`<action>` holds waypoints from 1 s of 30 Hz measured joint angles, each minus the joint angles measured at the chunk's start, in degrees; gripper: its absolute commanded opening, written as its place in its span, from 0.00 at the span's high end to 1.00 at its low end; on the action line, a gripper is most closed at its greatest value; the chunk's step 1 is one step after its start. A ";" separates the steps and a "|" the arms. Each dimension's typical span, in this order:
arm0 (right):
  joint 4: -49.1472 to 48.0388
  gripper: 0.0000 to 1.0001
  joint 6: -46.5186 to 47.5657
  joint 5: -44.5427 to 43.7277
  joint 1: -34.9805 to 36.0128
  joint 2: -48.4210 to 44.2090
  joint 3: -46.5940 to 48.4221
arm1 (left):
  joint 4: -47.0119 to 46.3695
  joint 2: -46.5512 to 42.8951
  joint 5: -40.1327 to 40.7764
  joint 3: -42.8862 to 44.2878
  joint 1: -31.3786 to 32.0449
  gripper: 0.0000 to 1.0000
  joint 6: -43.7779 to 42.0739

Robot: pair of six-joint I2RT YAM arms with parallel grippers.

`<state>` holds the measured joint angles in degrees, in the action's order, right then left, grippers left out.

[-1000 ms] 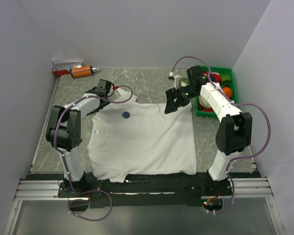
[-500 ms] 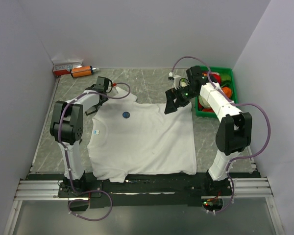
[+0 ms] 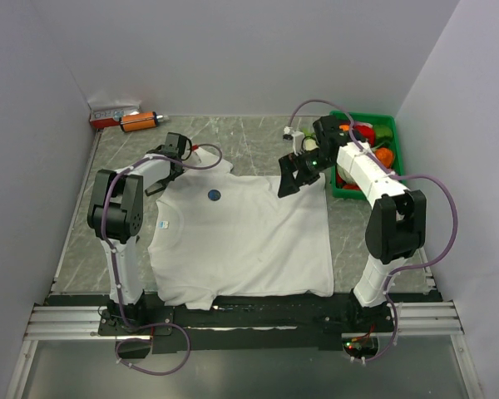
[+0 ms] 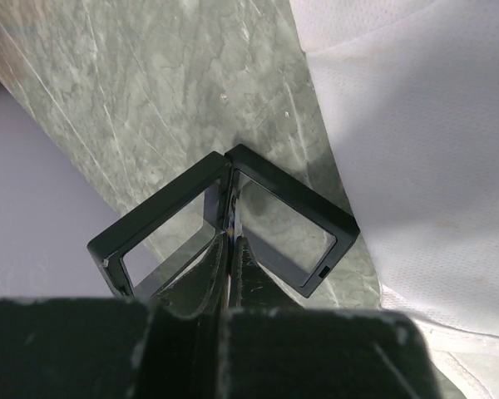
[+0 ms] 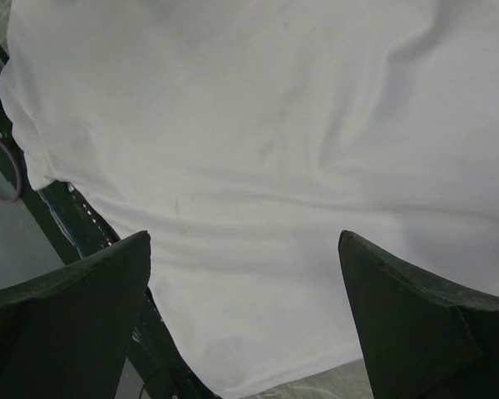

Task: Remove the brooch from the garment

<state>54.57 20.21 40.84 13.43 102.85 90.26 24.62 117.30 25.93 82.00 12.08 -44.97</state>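
Note:
The garment [image 3: 241, 241], a white T-shirt, lies flat in the middle of the marble table. The brooch [image 3: 214, 195], a small dark-blue disc, sits on its chest near the collar. It shows in neither wrist view. My left gripper [image 3: 155, 179] [image 4: 230, 239] hangs just off the shirt's left sleeve. It is shut on the spine where two black square frames [image 4: 291, 187] join. White cloth [image 4: 416, 150] fills the right of that view. My right gripper [image 3: 287, 179] [image 5: 244, 237] hovers open over the garment [image 5: 258, 125], with nothing between its fingers.
A green bin [image 3: 349, 193] of coloured items stands at the far right, close behind the right arm. An orange object [image 3: 139, 121] and a red-and-white box [image 3: 112, 114] lie in the far left corner. Walls close in on three sides. A black rail [image 3: 258, 309] runs along the near edge.
The left arm has swung its elbow and carried its gripper a little left, off the sleeve. The right gripper has edged slightly left. Both grippers' states are unchanged.

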 measured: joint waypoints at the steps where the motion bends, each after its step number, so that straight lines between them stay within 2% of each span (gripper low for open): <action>1: 0.00 0.00 0.00 -0.13 0.00 0.00 -0.28 | -0.07 0.00 0.02 0.00 0.00 0.94 -0.07; 5: 0.11 0.00 0.13 -0.50 0.09 0.00 -0.48 | -0.17 0.00 0.02 -0.02 0.00 0.88 -0.33; 11: 0.11 0.00 0.22 -0.74 0.26 0.00 -0.59 | -0.46 0.00 0.04 -1.20 0.00 0.86 -0.37; 20: 0.09 0.00 0.24 -0.74 0.44 0.00 -0.61 | 0.55 0.00 -0.52 -1.53 0.00 0.78 0.57; 30: 0.20 0.00 1.09 0.02 0.59 0.00 -0.61 | 6.86 -1.38 -3.41 0.31 0.13 0.67 5.29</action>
<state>54.76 21.30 40.86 14.02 102.85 89.65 31.48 115.92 22.52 82.30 12.21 -39.68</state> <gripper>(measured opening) 0.996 0.313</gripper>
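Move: My left hand holds the removed brooch edge-on, low over the hinged black frame. The middle of the frame's flat half lies about 2 cm back, 2 cm to the right and 2 cm below; its upright half stands about 3 cm left, level fore and aft. The garment's near edge runs some 5 cm right and 2 cm back, and its other brooch is about 17 cm right, 6 cm back. From my right hand the flat half lies about 35 cm left, 7 cm ahead, 12 cm below. I let go of the brooch over the flat half of the black frame: my left fingers part from nearly shut to about a third open while the hand sinks roughly 1 cm. Then I ease back about 2 cm in all, tilting only slightly, and start to lift just at the end, with the fingertips clear of the brooch. ##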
